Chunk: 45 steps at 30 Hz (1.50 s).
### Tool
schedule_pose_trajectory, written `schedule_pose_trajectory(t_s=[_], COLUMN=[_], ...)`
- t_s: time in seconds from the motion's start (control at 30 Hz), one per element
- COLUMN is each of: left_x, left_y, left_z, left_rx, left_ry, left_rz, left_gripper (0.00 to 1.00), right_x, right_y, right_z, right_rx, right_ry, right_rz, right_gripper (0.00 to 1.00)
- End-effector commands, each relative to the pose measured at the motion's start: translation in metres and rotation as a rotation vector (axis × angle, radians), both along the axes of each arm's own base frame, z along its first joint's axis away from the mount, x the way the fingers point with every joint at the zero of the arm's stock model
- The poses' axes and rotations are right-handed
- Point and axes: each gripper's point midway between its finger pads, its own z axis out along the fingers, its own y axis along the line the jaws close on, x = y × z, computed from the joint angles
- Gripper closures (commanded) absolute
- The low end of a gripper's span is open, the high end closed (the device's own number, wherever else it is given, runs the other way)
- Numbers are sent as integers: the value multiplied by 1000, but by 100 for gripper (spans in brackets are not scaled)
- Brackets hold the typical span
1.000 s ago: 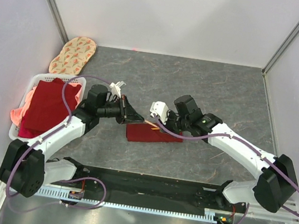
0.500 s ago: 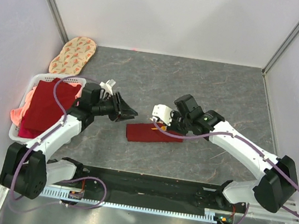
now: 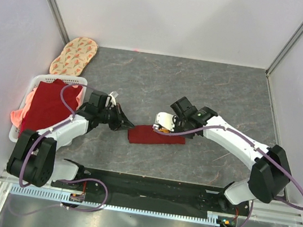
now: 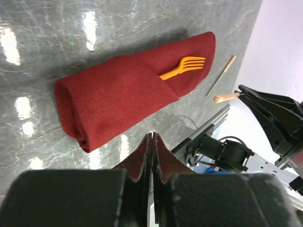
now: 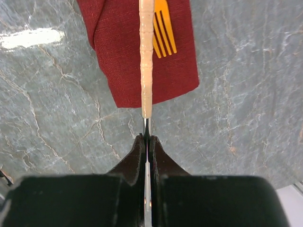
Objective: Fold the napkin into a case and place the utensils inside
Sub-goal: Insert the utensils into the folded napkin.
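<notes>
The dark red napkin lies folded as a case (image 3: 156, 136) on the grey table, its pocket opening toward the right. A gold fork (image 4: 184, 67) sits in the pocket with its tines sticking out (image 5: 163, 30). My right gripper (image 5: 146, 137) hovers at the case's open end (image 3: 166, 128). It is shut on the silver end of a utensil whose beige handle (image 5: 146, 56) points out over the cloth, beside the fork. My left gripper (image 4: 152, 137) is shut on nothing and sits low just off the case's left end (image 3: 130, 126).
A white basket (image 3: 33, 81) with brighter red and pink cloths stands at the left. An oval patterned mat (image 3: 74, 55) leans at the back left corner. Pale walls close in the table on three sides.
My left gripper opened, drew back a little from the case's left end, lowered and shut again. My right gripper carried the beige-handled utensil to the right onto the case's open end.
</notes>
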Motion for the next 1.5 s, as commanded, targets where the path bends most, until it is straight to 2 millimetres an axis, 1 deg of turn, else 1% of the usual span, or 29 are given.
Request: schedule_pose_trajectory(t_s=[0.0, 0.17, 0.3, 0.37, 0.57, 0.73, 0.87, 1.1, 1.33, 1.47], left_x=[-2, -5, -7, -8, -8, -8, -11, -13, -14, -15], left_y=[6, 10, 7, 7, 8, 8, 10, 12, 13, 13], left_z=[-13, -24, -32, -35, -38, -39, -45, -49, -52, -53], left_rx=[49, 75, 57, 55, 57, 61, 71, 81, 88, 91], left_ry=[-28, -16, 4, 15, 13, 13, 26, 32, 34, 37], left_rz=[-9, -6, -14, -13, -6, -6, 5, 12, 10, 9], left_gripper=[95, 96, 96, 97, 97, 98, 98, 98, 98, 98], right_x=[8, 6, 5, 5, 6, 7, 10, 13, 17, 17], right_y=[4, 8, 13, 12, 8, 11, 12, 15, 8, 13], right_z=[6, -9, -13, -17, -25, -32, -35, -39, -38, -39], right_rx=[-31, -78, -93, -105, -126, -127, -134, -142, -151, -130], right_ry=[-9, 25, 41, 47, 44, 52, 48, 48, 23, 33], right_rz=[10, 23, 37, 40, 37, 42, 46, 49, 31, 40], right_gripper=[100, 100, 100, 100, 100, 100, 100, 100, 100, 100])
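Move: The right hand, holding a wood-handled utensil with its handle pointing left, has the folded napkin's pocket mouth about 9 cm to its left, 1 cm ahead and 7 cm below. The orange fork's head lies roughly 5 cm left of that hand and 2 cm ahead; the napkin's right end is 2 cm left and level fore and aft. From the closed left hand, the napkin's left end is 1 cm left, level fore and aft, some 6 cm below; the pocket mouth is 11 cm right and 1 cm ahead. Down, by about 4.5 cm, goes the right hand, keeping its grip on the utensil's metal part and rolling some 10 degrees so that the handle's free end dips towards the pocket mouth, on the near side of the fork. The left hand, shut, sinks about 5 cm and eases back 2 cm towards the near corner of the napkin's left end. ##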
